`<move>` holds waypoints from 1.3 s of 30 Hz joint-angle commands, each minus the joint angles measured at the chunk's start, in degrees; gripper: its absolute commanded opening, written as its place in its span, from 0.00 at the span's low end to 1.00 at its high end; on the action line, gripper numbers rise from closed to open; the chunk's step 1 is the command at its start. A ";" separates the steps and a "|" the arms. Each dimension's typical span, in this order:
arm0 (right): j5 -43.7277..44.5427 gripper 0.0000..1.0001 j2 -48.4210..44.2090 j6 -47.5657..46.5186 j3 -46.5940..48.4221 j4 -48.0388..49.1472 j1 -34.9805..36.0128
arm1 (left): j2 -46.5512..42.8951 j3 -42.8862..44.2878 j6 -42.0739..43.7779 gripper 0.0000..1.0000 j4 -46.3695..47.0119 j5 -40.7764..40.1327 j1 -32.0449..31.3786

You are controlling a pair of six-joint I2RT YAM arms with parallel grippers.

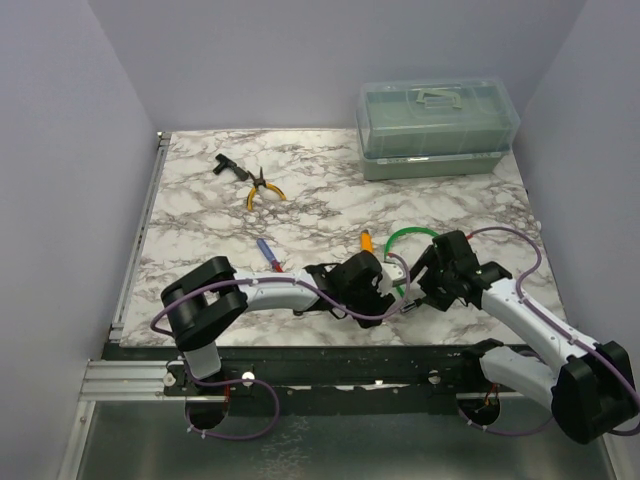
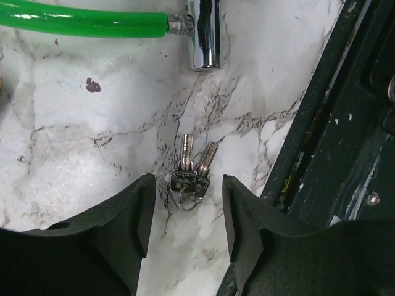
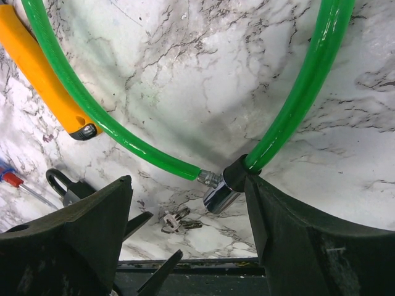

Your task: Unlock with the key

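Observation:
Two small silver keys on a ring, the key (image 2: 190, 176) (image 3: 179, 220), lie flat on the marble near the table's front edge. My left gripper (image 2: 185, 213) (image 1: 390, 285) hovers just to the left of them, open, with nothing between its fingers. A green cable lock (image 2: 86, 24) (image 3: 296, 98) (image 1: 410, 233) ends in a chrome cylinder (image 2: 203, 34) (image 3: 219, 196) a short way beyond the keys. My right gripper (image 3: 188, 185) (image 1: 425, 285) stands open above that cylinder, one finger (image 3: 290, 234) close beside it and holding nothing.
An orange-handled tool (image 3: 43, 80) (image 1: 368, 240) lies by the cable. A black padlock (image 3: 62, 185) and a blue-and-red screwdriver (image 3: 9, 179) (image 1: 268, 252) sit to the left. Yellow pliers (image 1: 262, 190) and a green toolbox (image 1: 435, 130) are at the back. The black front rail (image 2: 321, 123) runs beside the keys.

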 commanded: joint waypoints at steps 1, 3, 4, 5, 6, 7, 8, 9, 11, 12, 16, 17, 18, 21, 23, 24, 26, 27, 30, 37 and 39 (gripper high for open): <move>-1.06 0.79 -0.86 -1.02 -0.83 0.34 0.27 | 2.89 2.11 2.20 0.52 0.04 -1.69 -0.99; -1.06 0.80 -0.81 -1.18 -0.74 0.40 0.30 | 3.66 2.14 2.19 0.51 0.02 -2.36 -1.43; -1.06 0.80 -0.68 -1.19 -0.74 0.51 0.26 | 3.94 2.13 2.18 0.51 -0.03 -2.74 -1.57; -1.06 0.80 -0.59 -1.28 -0.74 0.58 0.30 | 4.18 2.20 2.22 0.51 -0.13 -3.34 -1.74; -2.49 0.79 -0.51 -1.37 -0.79 0.78 0.31 | 4.49 2.21 2.11 0.49 -0.28 -4.06 -1.85; -2.85 0.79 -0.37 -1.50 -0.82 0.96 0.31 | 4.72 2.29 2.12 0.48 -0.39 -4.49 -1.91; -2.96 0.79 -0.23 -1.55 -0.83 1.10 0.31 | 5.03 2.34 2.06 0.47 -0.50 -4.60 -1.95; -3.05 0.79 -0.09 -1.60 -0.83 1.27 0.31 | 5.22 2.38 2.02 0.45 -0.54 -4.73 -1.95; -3.19 0.79 0.23 -1.71 -0.75 1.38 0.27 | 5.66 2.32 2.08 0.41 -0.60 -5.38 -2.19; -3.21 0.79 0.33 -1.73 -0.74 1.47 0.30 | 5.84 2.23 2.10 0.40 -0.56 -6.14 -2.29; -3.18 0.78 0.37 -1.82 -0.65 1.48 0.28 | 6.48 1.68 2.31 0.36 -0.60 -8.48 -2.84; -3.17 0.78 0.41 -1.78 -0.73 1.49 0.28 | 6.49 1.42 2.32 0.36 -0.60 -9.10 -2.97; -3.21 0.78 0.41 -1.81 -0.78 1.52 0.28 | 6.52 1.18 2.32 0.36 -0.60 -9.63 -3.19; -3.39 0.78 0.48 -1.82 -0.83 1.65 0.31 | 6.49 0.36 2.22 0.40 -0.51 -10.40 -3.86; -3.48 0.78 0.58 -1.82 -0.91 1.81 0.30 | 6.51 0.03 2.23 0.41 -0.51 -11.20 -4.46; -3.51 0.78 0.67 -1.81 -1.00 1.89 0.31 | 6.59 -0.10 2.24 0.41 -0.51 -11.80 -4.76; -3.61 0.78 0.79 -1.82 -1.00 2.00 0.26 | 6.89 -0.16 2.23 0.41 -0.51 -13.57 -5.25; -3.61 0.78 0.83 -1.74 -1.00 2.01 0.30 | 7.15 -0.16 2.23 0.40 -0.59 -13.81 -5.41; -3.50 0.78 0.77 -1.52 -1.17 1.88 0.30 | 8.10 -0.16 1.68 0.34 -0.75 -17.68 -5.69; -3.18 0.77 0.34 -1.25 -2.05 1.92 0.31 | 9.42 -0.38 0.81 0.06 -0.86 -20.79 -6.38; -3.19 0.77 0.39 -1.28 -2.06 2.00 0.31 | 9.22 -0.21 0.82 0.01 -0.86 -20.52 -6.49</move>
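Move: The keys lie on the marble just under the left hand's half-open fingers, about 3 cm below and 2 cm to its right. From the keys, the chrome cylinder of the bike lock is some 6 cm to the right and 3 cm farther out, the orange cutter 14 cm farther out and 4 cm to the left, and the black padlock 12 cm left and 6 cm farther out. From the right hand, the keys are about 8 cm left, 5 cm back, 4 cm below. Down first, about 2 cm onto the keys, goes the left hand, fingers half open and narrowing a little; it then holds low over the table while the wrist swings the fingertips forward some 10 degrees. At the end it creeps about 1 cm forward as the fingers shut almost fully, pinching one key by its blade with its tip sticking out beyond the pads. ##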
